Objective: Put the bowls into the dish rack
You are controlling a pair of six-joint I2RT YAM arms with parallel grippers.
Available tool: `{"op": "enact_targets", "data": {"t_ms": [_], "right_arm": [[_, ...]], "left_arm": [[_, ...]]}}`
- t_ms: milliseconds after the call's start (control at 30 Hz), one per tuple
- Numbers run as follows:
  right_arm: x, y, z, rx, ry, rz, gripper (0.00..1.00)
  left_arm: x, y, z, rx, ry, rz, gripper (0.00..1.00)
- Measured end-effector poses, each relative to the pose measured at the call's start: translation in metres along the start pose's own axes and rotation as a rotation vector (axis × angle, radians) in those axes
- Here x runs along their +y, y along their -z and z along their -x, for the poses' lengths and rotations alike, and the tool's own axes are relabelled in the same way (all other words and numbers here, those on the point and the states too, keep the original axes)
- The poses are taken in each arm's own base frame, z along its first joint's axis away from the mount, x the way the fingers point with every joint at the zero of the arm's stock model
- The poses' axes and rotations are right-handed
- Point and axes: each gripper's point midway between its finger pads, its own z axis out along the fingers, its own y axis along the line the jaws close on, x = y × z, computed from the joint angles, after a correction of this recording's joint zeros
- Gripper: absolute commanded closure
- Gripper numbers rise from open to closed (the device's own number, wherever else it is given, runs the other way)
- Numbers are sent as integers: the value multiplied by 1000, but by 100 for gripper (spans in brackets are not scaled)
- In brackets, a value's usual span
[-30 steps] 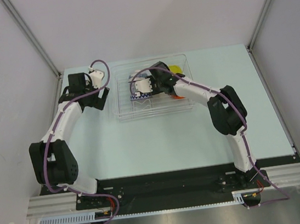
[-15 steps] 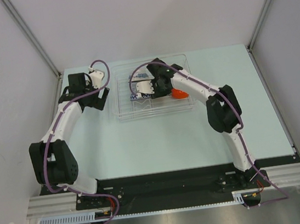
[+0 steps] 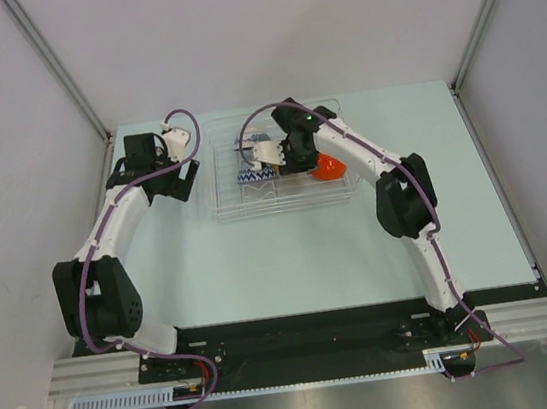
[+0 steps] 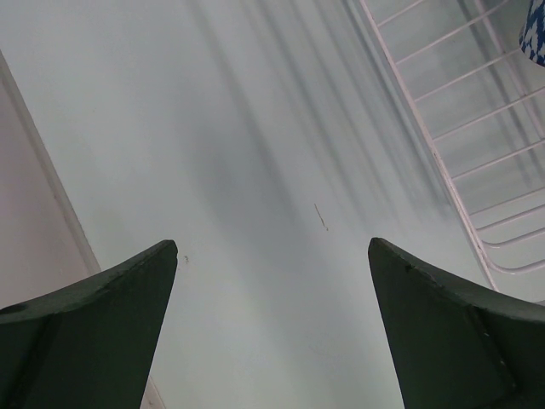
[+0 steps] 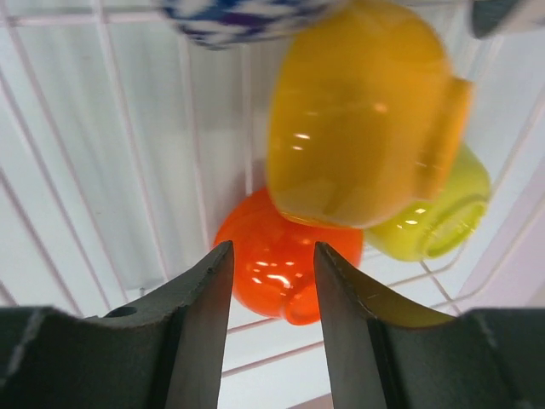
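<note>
The clear dish rack (image 3: 229, 210) lies at the back middle of the table. My right gripper (image 3: 259, 158) hovers over it, its jaws partly open and empty (image 5: 272, 245). Below it, in the right wrist view, lie a red bowl (image 5: 277, 264), an orange bowl (image 5: 358, 111) and a yellow-green bowl (image 5: 434, 217), bunched together on the rack's wires (image 5: 128, 170). A white bowl with blue zigzags (image 5: 238, 15) shows at the top edge. From above I see the red bowl (image 3: 327, 167) and a zigzag bowl (image 3: 249, 176). My left gripper (image 3: 188, 182) stands wide open (image 4: 272, 247) beside the rack's left wall (image 4: 443, 170).
Grey panels wall the table in on both sides, with metal posts at the back corners (image 3: 103, 136). The left arm's purple cable (image 3: 187, 125) loops above its wrist. A zigzag bowl's rim (image 4: 535, 34) shows at the left wrist view's top right corner.
My right gripper has moved toward the near side of the rack, still partly open, uncovering the red bowl. The left arm has not moved.
</note>
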Motion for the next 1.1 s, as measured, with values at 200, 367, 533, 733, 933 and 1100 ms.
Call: {"op": "enact_targets", "data": {"t_ms": [200,367,533,733,933,1100], "right_arm": [[-45,8,-13,-63,-133,-138,55],[-90,16,-36,-65,-235,-311,55],[-123,26,-49,-68,-303,-455,55],[-126,12,-52,-54,-315,-471,55],[-110,-10,-61,-22,-321,-417,55],[-100,-17,-77,11,-340,-377,55]], "left_arm": [[0,0,0,-1,0,0,0],[0,0,0,-1,0,0,0],[0,0,0,-1,0,0,0],[0,0,0,-1,0,0,0],[0,1,1,-4,-1,1,0],[0,1,1,-4,0,1,0]]}}
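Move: The green bowl in the rack's far right corner lies about 9 cm ahead of the right hand, 4 cm to its right and 5 cm lower. The orange bowl just released is some 4 cm ahead, 3 cm left and slightly lower. The red bowl is about 5 cm right, 1 cm ahead and 5 cm down; the near blue-patterned bowl is roughly 10 cm left, 1 cm ahead and 3 cm lower. From the left hand, the green bowl is about 11 cm ahead, 33 cm right and 9 cm below. The right hand rises some 6 cm away from the orange and red bowls while reaching about 12 cm forward and 4 cm right towards the green bowl, its wrist turning roughly 20 degrees clockwise and the fingertips swinging outward from pointing down. It then sinks about 5 cm, easing another couple of centimetres right, to end close by the green bowl near the rack's far right corner, fingers still about half open and no touch on the bowl to be made out. ##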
